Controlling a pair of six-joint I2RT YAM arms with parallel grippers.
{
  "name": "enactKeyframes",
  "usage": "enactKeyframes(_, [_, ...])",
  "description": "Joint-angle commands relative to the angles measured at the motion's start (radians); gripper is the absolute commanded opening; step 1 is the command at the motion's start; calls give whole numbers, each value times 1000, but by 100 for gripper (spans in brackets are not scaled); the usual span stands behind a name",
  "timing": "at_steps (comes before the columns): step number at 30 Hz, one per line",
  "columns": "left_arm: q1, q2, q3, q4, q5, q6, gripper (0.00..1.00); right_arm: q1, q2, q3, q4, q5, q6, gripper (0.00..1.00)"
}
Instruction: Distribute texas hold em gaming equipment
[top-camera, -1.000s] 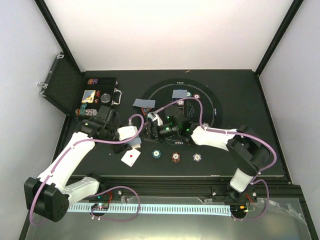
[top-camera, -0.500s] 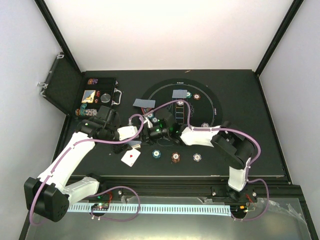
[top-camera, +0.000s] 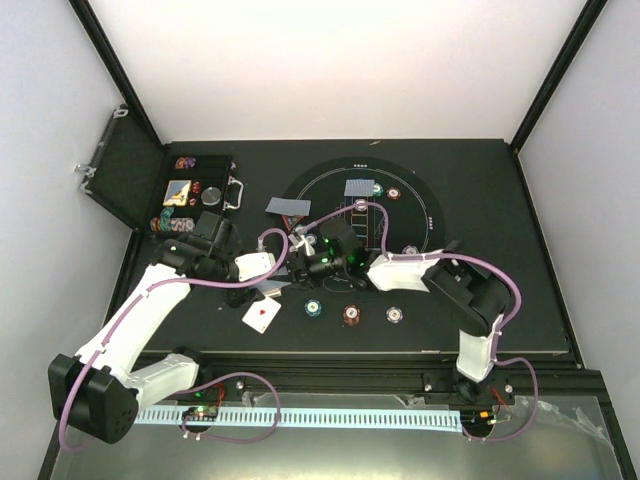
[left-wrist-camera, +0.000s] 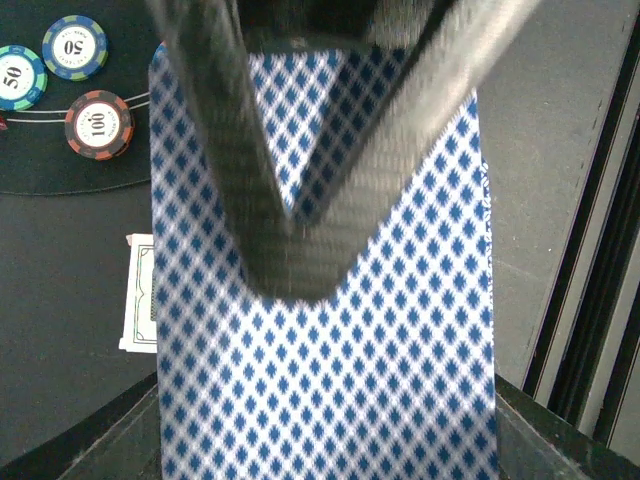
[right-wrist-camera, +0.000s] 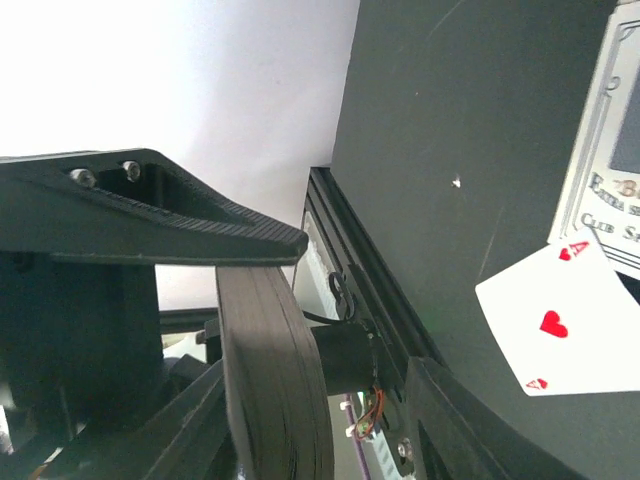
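Note:
My left gripper (top-camera: 250, 266) (left-wrist-camera: 295, 280) is shut on a deck of cards (left-wrist-camera: 330, 370) with a blue diamond back, which fills the left wrist view. My right gripper (top-camera: 298, 262) (right-wrist-camera: 350, 310) has reached across to that deck. The deck's edge (right-wrist-camera: 275, 380) stands between the right fingers, and a gap shows beside the lower finger (right-wrist-camera: 450, 420). An ace of hearts (top-camera: 262, 315) (right-wrist-camera: 555, 320) lies face up near the front. Three chips (top-camera: 314, 307) (top-camera: 351, 315) (top-camera: 395, 314) sit in a row in front of the mat. Two face-down cards (top-camera: 288, 206) (top-camera: 359, 187) lie by the mat's far side.
The round black mat (top-camera: 430, 205) fills the table's middle, with chips (top-camera: 394, 193) (top-camera: 410, 250) on it. The open black case (top-camera: 130, 180) stands at the back left, holding more chips and buttons (top-camera: 185, 195). A printed white card (left-wrist-camera: 140, 307) (right-wrist-camera: 610, 150) lies under the grippers.
The right arm has swung left toward the left gripper's deck and its jaws have narrowed around it. The left arm has stayed still.

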Motion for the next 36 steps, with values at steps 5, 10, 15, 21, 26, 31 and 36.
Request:
enactKeyframes(5, [7,-2,49,9,23,-4,2,-78,-82,-107,-62,19,-44,31])
enactKeyframes(10, [7,-1,48,11,24,-4,1,-85,-112,-107,-79,19,-51,21])
enactKeyframes(15, [7,-2,42,13,20,-2,2,-102,-156,-124,-78,20,-38,4])
enactKeyframes(21, [7,-2,39,14,16,0,2,-176,-234,-163,-126,17,-70,1])
enactKeyframes(26, [7,-6,36,12,13,3,1,-347,-267,-183,-290,23,-207,1])
enactKeyframes(31, [7,-8,37,10,11,1,2,-497,-219,-130,-519,109,-426,1])
enactKeyframes(36, [7,-9,33,6,2,5,2,-562,-157,-81,-657,227,-550,1])
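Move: The held deck's top card is right at the right hand's fingers, its middle some 3 cm left, level fore and aft, and 1 cm lower. About 13 cm below, the card box is 4 cm ahead and 7 cm left, the ace of hearts 3 cm back and 8 cm left, and the blue chip stack 1 cm back and 4 cm right. From the left hand, the top card is about 4 cm right, at its own height, straight across. Right fingers shut on the left-held deck's top card, drawing it 20 cm right, 13 cm forward, finally down. ##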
